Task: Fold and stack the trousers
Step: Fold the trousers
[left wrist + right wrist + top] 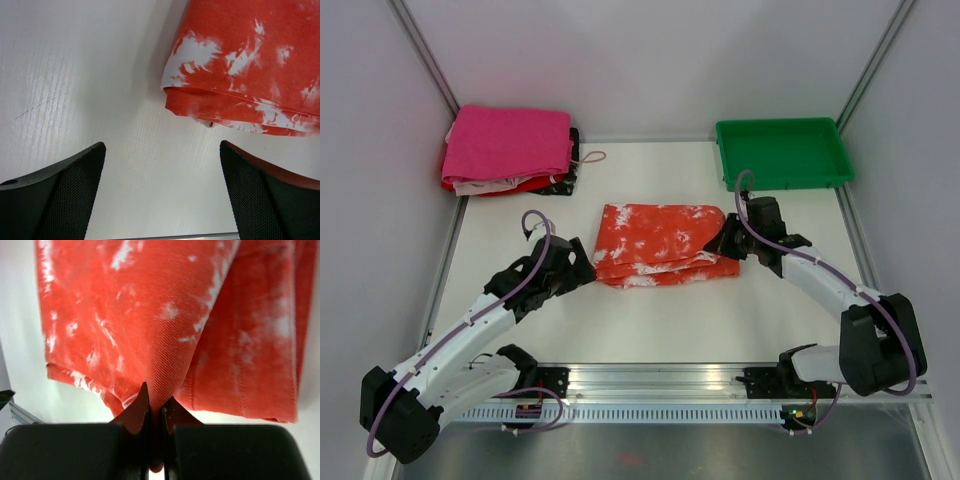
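The trousers point(660, 243), orange-red with white blotches, lie folded into a flat rectangle in the middle of the white table. My right gripper point(724, 243) is at their right edge, shut on a pinched ridge of the fabric; the right wrist view shows the cloth point(165, 340) squeezed between the two fingertips point(140, 407). To the left of the trousers my left gripper point(582, 270) stands open, just off their left edge. In the left wrist view the folded corner of the trousers point(240, 65) lies ahead of the spread fingers point(65, 185), with bare table between them.
A stack of folded cloth with a magenta-pink piece point(508, 145) on top sits at the back left. A green tray point(782, 152) stands at the back right. White walls enclose the table point(650, 320); a metal rail point(650, 380) runs along the near edge.
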Controlling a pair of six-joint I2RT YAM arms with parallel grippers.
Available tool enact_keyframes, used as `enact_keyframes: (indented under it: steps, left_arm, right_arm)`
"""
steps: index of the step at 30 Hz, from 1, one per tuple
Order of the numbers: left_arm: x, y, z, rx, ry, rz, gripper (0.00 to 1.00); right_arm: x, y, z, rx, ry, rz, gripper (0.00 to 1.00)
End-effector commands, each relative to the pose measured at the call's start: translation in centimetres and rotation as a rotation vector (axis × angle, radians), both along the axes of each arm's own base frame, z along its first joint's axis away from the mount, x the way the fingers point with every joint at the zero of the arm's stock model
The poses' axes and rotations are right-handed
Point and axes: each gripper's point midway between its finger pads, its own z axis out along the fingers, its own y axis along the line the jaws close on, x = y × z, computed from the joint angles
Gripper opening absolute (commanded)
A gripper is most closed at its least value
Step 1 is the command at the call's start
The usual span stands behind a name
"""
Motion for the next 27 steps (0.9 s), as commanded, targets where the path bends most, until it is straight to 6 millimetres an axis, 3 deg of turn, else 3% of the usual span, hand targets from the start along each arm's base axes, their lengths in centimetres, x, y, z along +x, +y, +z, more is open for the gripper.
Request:
enact_keyframes:
  steps: [1, 6, 10, 11, 14, 17, 21, 27]
  left_arm:
    - [0.7, -0.7, 0.7, -0.056, -0.025, 0.020, 1.00]
    - [0.7, -0.9, 0.4, -0.061, -0.019, 0.021, 1.00]
    - [1.0, -1.1, 0.0, -0.060, -0.007, 0.018, 1.00]
    - [0.9, -1.2, -0.1, -0.060, -0.001, 0.015, 1.00]
    - [0.8, -1.6, -0.4, -0.070, 0.014, -0.003, 1.00]
    - [0.7, -2.0, -0.7, -0.082, 0.024, -0.017, 1.00]
    - [0.7, -2.8, -0.7, -0.122, 0.023, -0.027, 1.00]
    - [2.7, -4.8, 1.8, -0.166, -0.041, -0.087, 0.98]
  right_arm:
    - [0.8, -2.3, 1.0, 0.000, -0.073, -0.036, 0.00]
    - [0.2, -3.7, -0.7, -0.037, -0.049, -0.036, 0.03]
    - [-0.4, -4.2, -3.5, -0.093, 0.006, -0.010, 0.09]
    - [-0.7, -4.6, -4.5, -0.129, 0.037, 0.004, 0.14]
    - [-0.2, -5.6, -5.1, -0.204, 0.052, 0.003, 0.25]
    - [0.9, -6.7, -4.3, -0.277, 0.031, -0.019, 0.45]
    - [1.8, -6.6, -1.4, -0.287, 0.003, 0.000, 0.53]
    - [-0.6, -5.0, 3.3, -0.185, -0.038, 0.064, 0.56]
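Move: The right hand already pinches the upper layer of the folded trousers near their right end. The trousers' middle lies about 11 cm to its left, level with it fore and aft; the lower layer's right edge is some 6 cm right and 4 cm back, both about 5 cm below. The green tray sits roughly 22 cm ahead and 17 cm right. From the open left hand, the trousers' middle is about 18 cm right, 7 cm ahead and 6 cm below. Draw the pinched cloth about 6 cm to the right with the right gripper, sinking towards the table near the trousers' right end. Open the fingers about halfway down low to let go, rolling the hand's left side down some 15 degrees, then lift about 5 cm. Meanwhile ease the open left gripper some 3 cm right, beside the trousers' near left corner. ##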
